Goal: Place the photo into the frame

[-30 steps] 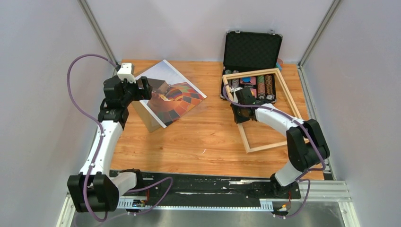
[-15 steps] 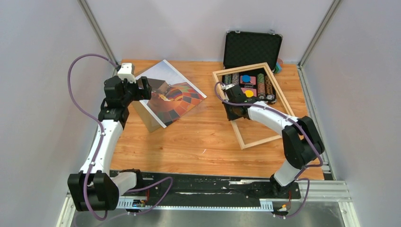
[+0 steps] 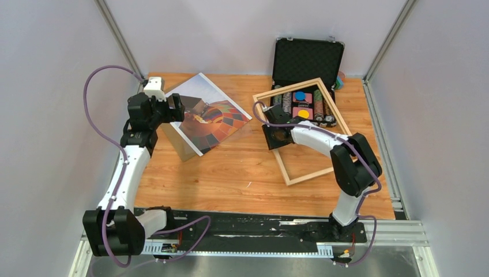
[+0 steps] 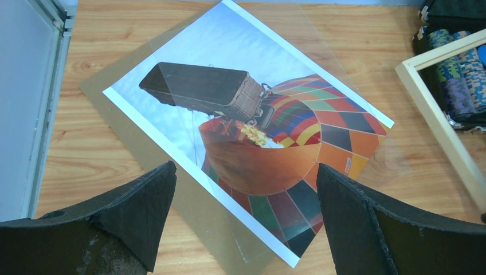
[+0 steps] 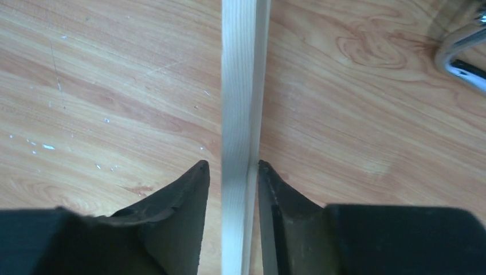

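Observation:
The photo (image 3: 210, 118) (image 4: 258, 114), a colourful hot-air balloon print, lies face up at the back left of the table, on a brown board. My left gripper (image 3: 177, 108) (image 4: 246, 167) hovers over its near edge, open and empty. The frame (image 3: 285, 86), light wood, lies tilted at the right of the table, its far part resting on the chip case. My right gripper (image 3: 275, 137) (image 5: 232, 164) straddles the frame's left rail (image 5: 240, 86). The right finger touches the rail; the left finger stands slightly off it, so the jaws are open.
A black chip case (image 3: 308, 60) stands open at the back right, chips showing through the frame. The brown backing board (image 4: 109, 91) and a clear sheet (image 4: 375, 163) lie with the photo. Metal posts and grey walls enclose the table.
The right arm has dragged the frame leftward and turned it, and its jaws have loosened from the rail. The left arm and the photo have not moved.

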`<state>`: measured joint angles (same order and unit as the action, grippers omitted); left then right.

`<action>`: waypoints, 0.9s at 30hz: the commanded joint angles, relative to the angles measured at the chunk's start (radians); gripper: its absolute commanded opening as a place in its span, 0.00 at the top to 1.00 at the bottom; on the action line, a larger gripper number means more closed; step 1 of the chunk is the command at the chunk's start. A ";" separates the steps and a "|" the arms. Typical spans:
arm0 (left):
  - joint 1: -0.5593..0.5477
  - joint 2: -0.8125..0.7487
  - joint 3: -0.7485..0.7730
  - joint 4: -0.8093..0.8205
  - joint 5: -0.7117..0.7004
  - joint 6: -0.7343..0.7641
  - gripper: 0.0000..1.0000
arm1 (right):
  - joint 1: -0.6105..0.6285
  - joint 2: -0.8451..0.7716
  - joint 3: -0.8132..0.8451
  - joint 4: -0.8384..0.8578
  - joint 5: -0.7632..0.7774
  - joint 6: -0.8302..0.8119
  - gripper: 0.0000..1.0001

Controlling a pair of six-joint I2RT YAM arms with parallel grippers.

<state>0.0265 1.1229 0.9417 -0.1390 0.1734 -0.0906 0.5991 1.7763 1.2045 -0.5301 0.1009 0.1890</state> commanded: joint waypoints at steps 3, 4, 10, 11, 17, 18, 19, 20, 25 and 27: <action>-0.003 0.015 0.035 0.017 0.001 0.017 0.00 | 0.005 0.058 0.075 0.004 -0.051 0.051 0.52; -0.003 0.016 0.035 0.018 0.001 0.017 0.00 | 0.005 0.061 0.077 0.003 -0.053 0.053 0.48; -0.003 0.026 0.032 0.022 0.011 0.017 0.00 | 0.005 0.021 0.105 -0.006 -0.054 0.041 0.32; -0.003 0.034 0.032 0.022 0.011 0.018 0.00 | 0.005 0.008 0.114 -0.005 -0.051 0.036 0.30; -0.002 0.093 0.070 -0.040 0.001 0.030 0.00 | 0.005 -0.030 0.223 -0.003 -0.054 -0.027 0.25; -0.003 0.102 0.076 -0.052 -0.001 0.031 0.00 | 0.005 -0.026 0.253 0.000 -0.072 -0.041 0.25; -0.003 0.121 0.084 -0.079 -0.001 0.031 0.00 | 0.005 -0.017 0.277 0.004 -0.082 -0.053 0.25; -0.003 0.129 0.087 -0.091 0.000 0.032 0.00 | 0.005 -0.004 0.299 0.012 -0.112 -0.066 0.24; -0.004 0.192 0.084 -0.170 -0.004 0.027 0.00 | 0.004 0.111 0.442 0.040 -0.185 -0.130 0.25; -0.003 0.216 0.081 -0.186 0.002 0.020 0.00 | 0.004 0.164 0.491 0.071 -0.201 -0.154 0.25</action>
<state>0.0265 1.3018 0.9932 -0.2646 0.1761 -0.0761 0.5991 1.8454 1.6005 -0.5312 -0.0364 0.1081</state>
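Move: The right hand's fingers are still around the left rail of the frame, whose middle lies about 11 cm to its right and 4 cm ahead; the open chip case is some 15 cm ahead and 10 cm right. The photo's middle is about 22 cm left, 12 cm ahead and 4 cm lower. For the high left hand, the photo lies about 7 cm ahead, 5 cm right and 24 cm below, with the brown board's middle roughly 5 cm ahead, 2 cm right. The right fingers open from around the frame's left rail as the hand dips about a centimetre, then the hand comes free and climbs to some 11 cm above its start, going forward and left by 7 cm or so each towards the photo's near right side, its fingers tilting up out of their steep point. The left hand, wide open, sinks roughly 6.5 cm towards the photo and tips its fingers down by about 15 degrees, touching nothing yet. ##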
